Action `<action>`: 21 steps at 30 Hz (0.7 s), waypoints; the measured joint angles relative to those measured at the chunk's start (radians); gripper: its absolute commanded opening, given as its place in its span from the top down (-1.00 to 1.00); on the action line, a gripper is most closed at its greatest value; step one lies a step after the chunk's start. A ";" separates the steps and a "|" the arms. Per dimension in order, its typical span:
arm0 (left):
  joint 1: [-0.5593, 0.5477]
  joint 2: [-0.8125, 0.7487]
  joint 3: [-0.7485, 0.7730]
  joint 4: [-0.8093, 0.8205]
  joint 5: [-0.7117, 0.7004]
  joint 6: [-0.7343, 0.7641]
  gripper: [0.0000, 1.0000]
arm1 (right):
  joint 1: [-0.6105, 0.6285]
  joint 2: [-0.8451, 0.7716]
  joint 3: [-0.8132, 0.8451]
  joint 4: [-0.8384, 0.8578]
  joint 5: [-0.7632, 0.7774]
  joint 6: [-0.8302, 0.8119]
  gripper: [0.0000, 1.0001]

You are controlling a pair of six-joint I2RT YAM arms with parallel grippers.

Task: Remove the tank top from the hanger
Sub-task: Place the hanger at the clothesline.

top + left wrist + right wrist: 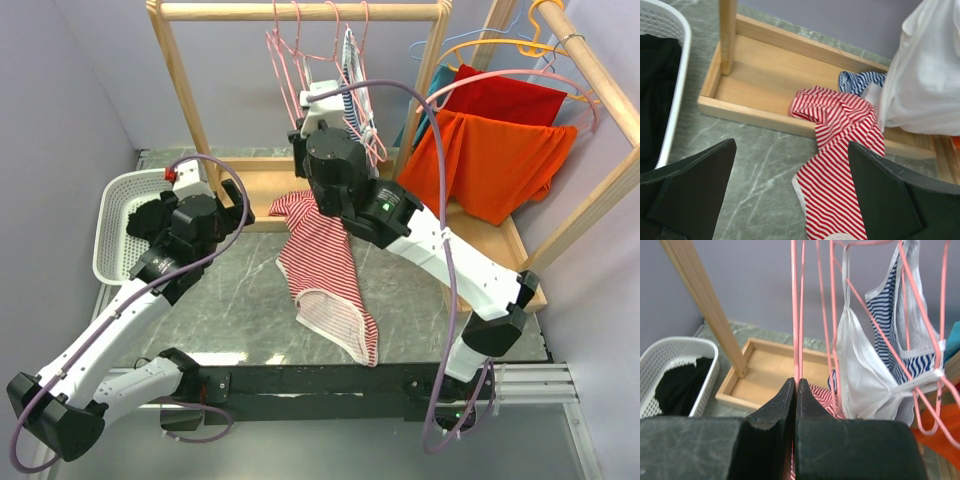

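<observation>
The red-and-white striped tank top (322, 265) lies crumpled on the grey table, its upper end draped over the rim of the wooden rack base (765, 85). In the left wrist view the tank top (840, 165) is straight ahead, between the fingers of my left gripper (791, 150), which is open and holds nothing. That left gripper (222, 195) hovers just left of the garment. My right gripper (795, 382) is shut on the thin wire of a pink hanger (796, 315) hanging from the rail. From above, the right gripper (318, 110) reaches into the cluster of pink hangers (285, 60).
A white basket (118, 215) with black cloth stands at the left. A white top (865, 375) and a blue-striped top (887, 315) hang on neighbouring pink hangers. Orange and red garments (500, 160) hang on the second rack at the right.
</observation>
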 measured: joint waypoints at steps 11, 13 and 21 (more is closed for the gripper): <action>0.000 0.040 -0.001 0.027 0.127 -0.022 -0.99 | -0.086 0.150 0.248 -0.035 -0.058 -0.011 1.00; 0.000 0.043 -0.004 0.036 0.142 -0.022 -0.99 | -0.091 0.168 0.270 -0.050 -0.075 -0.011 1.00; 0.000 0.046 -0.009 0.041 0.172 -0.021 -0.99 | -0.097 0.209 0.279 -0.100 -0.154 -0.006 1.00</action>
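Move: The right hand already holds the empty pink hanger; the free stretch of clothesline it is taken to lies about 13 cm ahead, 5 cm left and 16 cm above. Of the hung things, an empty hanger stands some 7 cm ahead, 3 cm right and 4 cm higher, the white tank top about 6 cm ahead, 10 cm right and 4 cm lower. From the open left hand the red striped tank top lies some 24 cm right, 6 cm back and 26 cm below, the basket 19 cm left and 4 cm ahead, 25 cm below. Still pinching the hanger between shut fingers, the right hand carries it about 5 cm forward to the clothesline, rising some 3 cm at first, then sinking as much again while easing 2.5 cm left, away from the hangers already hung. The empty left hand slides about 3.5 cm right towards the striped tank top, sinking slightly and turning some 10 degrees clockwise, fingers staying wide open. ##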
